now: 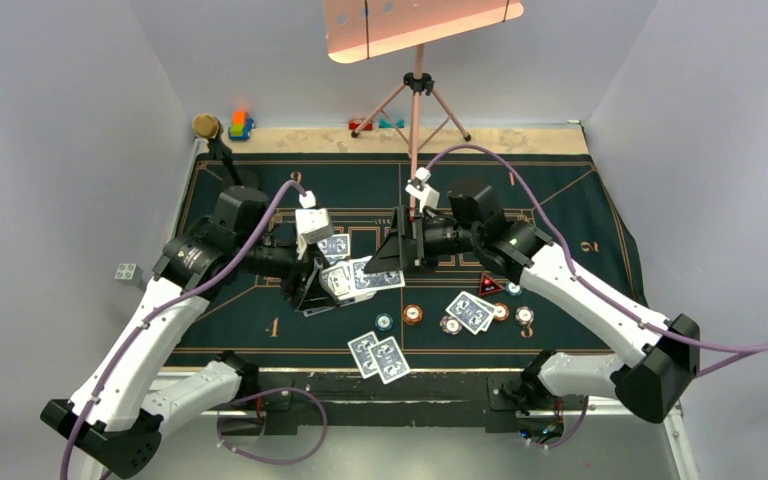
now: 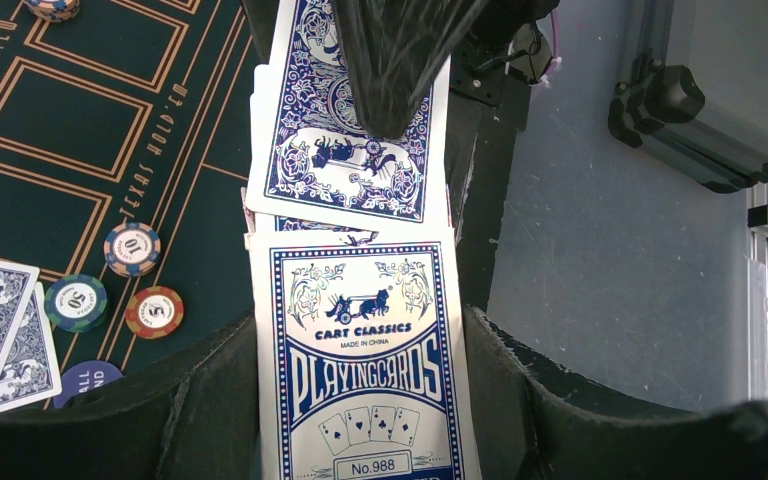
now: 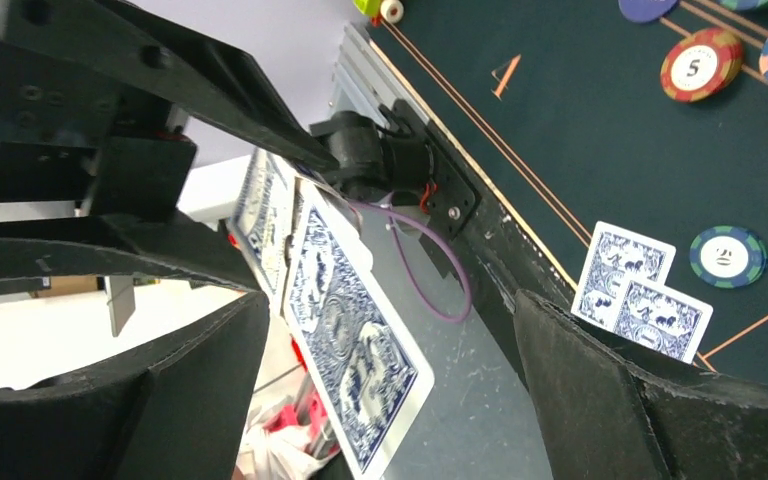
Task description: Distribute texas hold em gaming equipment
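My left gripper (image 2: 360, 330) is shut on a blue and white playing-card box (image 2: 365, 400), held above the felt left of centre (image 1: 332, 283). A blue-backed card (image 2: 345, 130) sticks out of the box's end. My right gripper (image 3: 390, 320) stands wide open around that card (image 3: 355, 350), and one black finger (image 2: 390, 60) lies over the card's back. On the felt, two cards (image 1: 378, 357) lie near the front edge and two more (image 1: 470, 311) lie to the right. Several chips (image 1: 414, 314) are scattered between them, and a red-black triangular marker (image 1: 490, 286) sits by the right pair.
A tripod (image 1: 417, 100) with a pink board stands at the back centre. A gold-topped black stand (image 1: 207, 127) and bright toy blocks (image 1: 241, 125) are at the back left corner. The green felt mat (image 1: 580, 200) covers the table, and the arm bases sit along its front edge.
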Action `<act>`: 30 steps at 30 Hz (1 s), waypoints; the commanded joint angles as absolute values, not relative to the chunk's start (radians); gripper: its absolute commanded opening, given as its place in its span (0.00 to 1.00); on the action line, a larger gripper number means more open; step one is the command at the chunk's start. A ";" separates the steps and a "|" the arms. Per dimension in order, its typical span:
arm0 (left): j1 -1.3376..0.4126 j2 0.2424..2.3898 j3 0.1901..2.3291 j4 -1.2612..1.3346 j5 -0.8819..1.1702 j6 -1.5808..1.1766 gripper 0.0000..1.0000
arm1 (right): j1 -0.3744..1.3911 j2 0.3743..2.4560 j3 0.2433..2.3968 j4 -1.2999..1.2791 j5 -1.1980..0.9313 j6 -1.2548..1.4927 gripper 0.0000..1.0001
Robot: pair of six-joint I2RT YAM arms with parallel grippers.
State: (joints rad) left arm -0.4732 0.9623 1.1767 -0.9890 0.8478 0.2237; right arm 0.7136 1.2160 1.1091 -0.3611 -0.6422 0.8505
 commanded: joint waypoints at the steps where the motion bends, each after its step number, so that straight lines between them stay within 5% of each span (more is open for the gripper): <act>1: -0.468 0.941 1.203 -0.976 0.867 0.234 0.00 | 0.742 1.212 1.147 -0.364 -0.595 0.829 0.97; 3: -0.468 0.939 1.203 -0.976 0.866 0.235 0.00 | 0.742 1.200 1.135 -0.353 -0.585 0.837 0.97; 18: -0.468 0.933 1.199 -0.982 0.852 0.244 0.00 | 0.741 1.149 1.091 -0.395 -0.559 0.871 0.34; 30: -0.468 0.928 1.203 -0.990 0.850 0.247 0.00 | 0.703 1.111 1.106 -0.473 -0.529 0.854 0.25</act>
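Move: The right hand's open fingers already straddle the fanned-out top card; its middle is about 2 cm to their left, 1 cm back and 1 cm below. Some 25 cm beneath this hand lie the green chip, about 3 cm back and 1 cm right, the orange chip, 1 cm back and 7 cm right, and the dealt card pair, 10 cm back and level sideways. From the left hand the card is about 9 cm right, 1 cm forward and 2 cm below. The right fingers close and pinch the top card, drawing it about 2 cm right from the left-held pack. ##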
